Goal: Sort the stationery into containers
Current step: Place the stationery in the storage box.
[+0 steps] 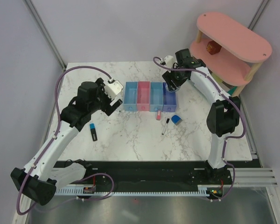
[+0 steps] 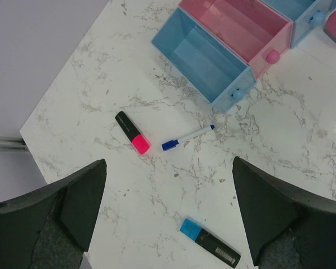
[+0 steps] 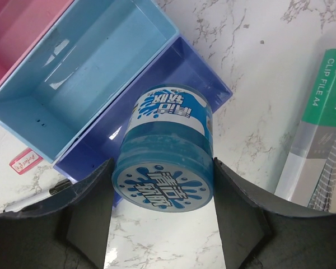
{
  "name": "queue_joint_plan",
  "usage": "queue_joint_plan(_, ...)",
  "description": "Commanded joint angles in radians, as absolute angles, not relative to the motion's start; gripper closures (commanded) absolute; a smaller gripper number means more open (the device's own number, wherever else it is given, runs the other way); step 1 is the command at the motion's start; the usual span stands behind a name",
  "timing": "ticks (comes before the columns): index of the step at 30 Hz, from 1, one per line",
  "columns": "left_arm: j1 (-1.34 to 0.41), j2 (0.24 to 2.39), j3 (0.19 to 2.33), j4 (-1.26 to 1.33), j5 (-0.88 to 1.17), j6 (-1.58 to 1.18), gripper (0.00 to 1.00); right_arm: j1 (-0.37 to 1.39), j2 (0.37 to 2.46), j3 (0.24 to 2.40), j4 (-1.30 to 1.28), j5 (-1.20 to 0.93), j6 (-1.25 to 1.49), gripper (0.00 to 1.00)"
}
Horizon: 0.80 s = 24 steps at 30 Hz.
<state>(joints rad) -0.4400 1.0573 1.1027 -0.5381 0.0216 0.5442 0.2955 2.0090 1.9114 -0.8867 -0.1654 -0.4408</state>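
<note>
The four joined containers stand mid-table: light blue (image 1: 130,96), pink (image 1: 143,96), blue (image 1: 156,96) and violet-blue (image 1: 169,99). My right gripper (image 1: 171,85) is shut on the round blue-white jar (image 3: 165,151), held over the end of the violet-blue bin (image 3: 179,70). My left gripper (image 2: 169,165) is open and empty above the table left of the bins. Below it lie a pink highlighter (image 2: 132,133), a blue-capped pen (image 2: 187,137) and a blue highlighter (image 2: 210,242). A pink eraser (image 1: 157,116), a thin pen (image 1: 165,126) and a blue cube (image 1: 177,120) lie in front of the bins.
A pink two-tier shelf (image 1: 233,42) stands at the back right with a small brown block (image 1: 212,46) on it. A green-and-white clip file pack (image 3: 322,106) lies right of the violet-blue bin. The table's left edge (image 2: 61,73) is near the pink highlighter.
</note>
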Motion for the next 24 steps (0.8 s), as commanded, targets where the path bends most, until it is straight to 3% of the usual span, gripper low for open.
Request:
queue_joint_plan(1,-0.428,1.054,1.150,-0.560,0.005,0.506,0.00,0.322,2.019,1.898,-0.822,-0.143,-0.457,0.75)
queue_joint_plan(17,-0.417,1.029,1.161,-0.563,0.020,0.511,0.00,0.353,2.115,1.890,-0.753,-0.064,-0.460,0.75)
queue_joint_plan(24,-0.417,1.025,1.157,-0.561,0.029,0.497,0.00,0.382,2.123,1.879,-0.710,-0.006,-0.482,0.62)
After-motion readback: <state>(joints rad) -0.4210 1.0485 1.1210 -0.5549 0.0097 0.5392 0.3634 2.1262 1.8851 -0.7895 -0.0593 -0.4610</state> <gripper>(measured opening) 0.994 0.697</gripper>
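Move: The right hand still grips the blue jar on its side walls. The purple compartment of the storage box has its middle about 9 cm below that hand, some 2 cm back and 1 cm left. The light-blue compartment next to it sits 6 cm farther left; the pink eraser is roughly 10 cm back and 6 cm left of the hand, the blue block 13 cm back and 3 cm right. From the left hand, the purple compartment lies about 27 cm right, 3 cm ahead and well below. Downward, the right hand lowers the jar by about 6 cm into the outer half of the purple compartment, shifting some 2 cm left towards the light-blue one and a little forward on the way. It then stops sinking and stays level, wrist tilting only slightly, the fingers keeping their hold. ##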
